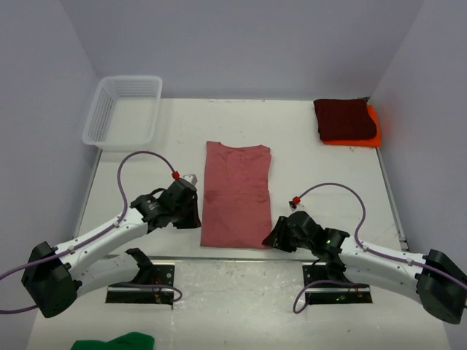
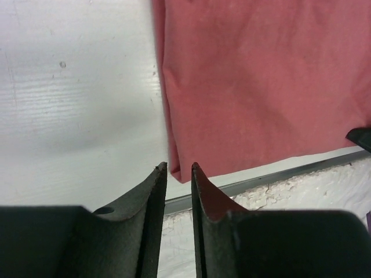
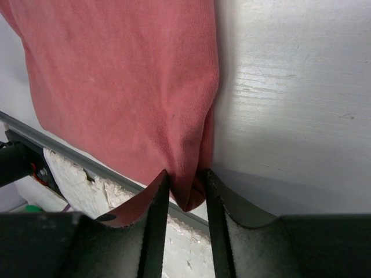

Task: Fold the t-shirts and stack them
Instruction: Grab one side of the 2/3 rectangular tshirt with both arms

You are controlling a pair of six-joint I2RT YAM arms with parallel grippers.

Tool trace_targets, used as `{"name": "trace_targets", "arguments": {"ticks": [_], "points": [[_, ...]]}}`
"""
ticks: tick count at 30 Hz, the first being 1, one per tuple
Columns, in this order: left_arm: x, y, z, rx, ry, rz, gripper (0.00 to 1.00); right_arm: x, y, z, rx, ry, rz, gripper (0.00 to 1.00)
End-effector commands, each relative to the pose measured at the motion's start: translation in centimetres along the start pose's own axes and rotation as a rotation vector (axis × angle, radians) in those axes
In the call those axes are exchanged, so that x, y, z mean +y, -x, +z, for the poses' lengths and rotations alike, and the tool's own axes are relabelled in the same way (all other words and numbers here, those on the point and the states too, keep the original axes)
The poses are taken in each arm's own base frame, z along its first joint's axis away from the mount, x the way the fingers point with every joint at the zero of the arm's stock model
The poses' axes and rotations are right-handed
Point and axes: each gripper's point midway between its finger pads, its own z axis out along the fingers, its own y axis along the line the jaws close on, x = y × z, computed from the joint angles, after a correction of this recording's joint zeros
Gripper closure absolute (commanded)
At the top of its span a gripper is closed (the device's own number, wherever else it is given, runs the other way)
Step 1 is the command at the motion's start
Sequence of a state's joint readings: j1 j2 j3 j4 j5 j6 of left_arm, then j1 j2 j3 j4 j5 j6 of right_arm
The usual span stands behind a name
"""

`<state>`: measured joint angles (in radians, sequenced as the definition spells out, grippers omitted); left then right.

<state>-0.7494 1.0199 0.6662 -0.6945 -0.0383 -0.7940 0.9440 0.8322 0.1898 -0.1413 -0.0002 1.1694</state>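
The faded rose t-shirt lies folded lengthwise in the middle of the table, its hem near the front edge. My left gripper is at the shirt's near left corner. In the left wrist view its jaws stand a narrow gap apart, with the flat shirt corner just at the tips. My right gripper is at the near right corner. Its fingers are closing on a bunched fold of the shirt. The dark maroon shirt lies folded on the orange shirt at the back right.
A white mesh basket stands at the back left. A metal strip runs along the table's front edge just below the shirt's hem. A green cloth lies at the bottom left, in front of the metal strip. Grey walls close in the sides.
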Motion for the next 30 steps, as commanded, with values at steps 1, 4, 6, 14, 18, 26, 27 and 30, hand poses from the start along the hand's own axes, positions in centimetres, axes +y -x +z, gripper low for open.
{"name": "trace_targets", "arguments": {"ticks": [1,4,6,14,18,26,27,30], "points": [[0.8,-0.8,-0.2,0.009,0.023,-0.033,0.75,-0.7,-0.8,0.2,0.028,-0.015,0.002,0.7],[0.6,-1.4,-0.3,0.021,-0.002,-0.048,0.71,-0.6,-0.8,0.2,0.034,-0.011,0.0,0.87],[0.6,-1.8,-0.1,0.028,-0.021,-0.051,0.67,-0.7,-0.8,0.3,0.034,-0.016,0.0,0.92],[-0.9,-4.7,1.1,0.121,-0.169,-0.055,0.55,-1.2,-1.0,0.5,0.041,-0.036,-0.003,1.0],[-0.6,-5.8,1.7,0.152,-0.182,-0.066,0.55,-1.1,-1.0,0.4,0.038,-0.033,-0.004,1.0],[-0.5,-6.3,2.6,0.161,-0.187,-0.066,0.54,-1.1,-1.0,0.5,0.041,-0.028,-0.004,1.0],[-0.4,-6.5,2.9,0.168,-0.185,-0.065,0.54,-1.0,-1.0,0.5,0.041,-0.024,-0.004,1.0],[-0.3,-6.7,3.4,0.18,-0.183,-0.063,0.54,-1.1,-1.2,0.5,0.046,-0.025,-0.004,1.0]]}}
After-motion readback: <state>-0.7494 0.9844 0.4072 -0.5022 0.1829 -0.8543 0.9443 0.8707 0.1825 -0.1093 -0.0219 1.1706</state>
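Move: The near left corner of the t-shirt lies about 5 cm back from the left hand, 2 cm to its right and 7 cm below. The t-shirt's near right corner is already between the right fingers, about 1 cm back and 1 cm below. The table's front edge runs some 9 cm back of the left hand and 5 cm back of the right. From the left hand, the crease across the t-shirt is about 12 cm ahead, 13 cm right. The t-shirt's near right corner gets pinched as the right fingers shut fully on the cloth, that hand otherwise staying put low over the table. Meanwhile the left hand travels about 5 cm back and 5 cm down towards the near left corner, opening its fingers to about half and tilting some 10 to 15 degrees so they lean less forward and more to the right; it hasn't gripped yet. ##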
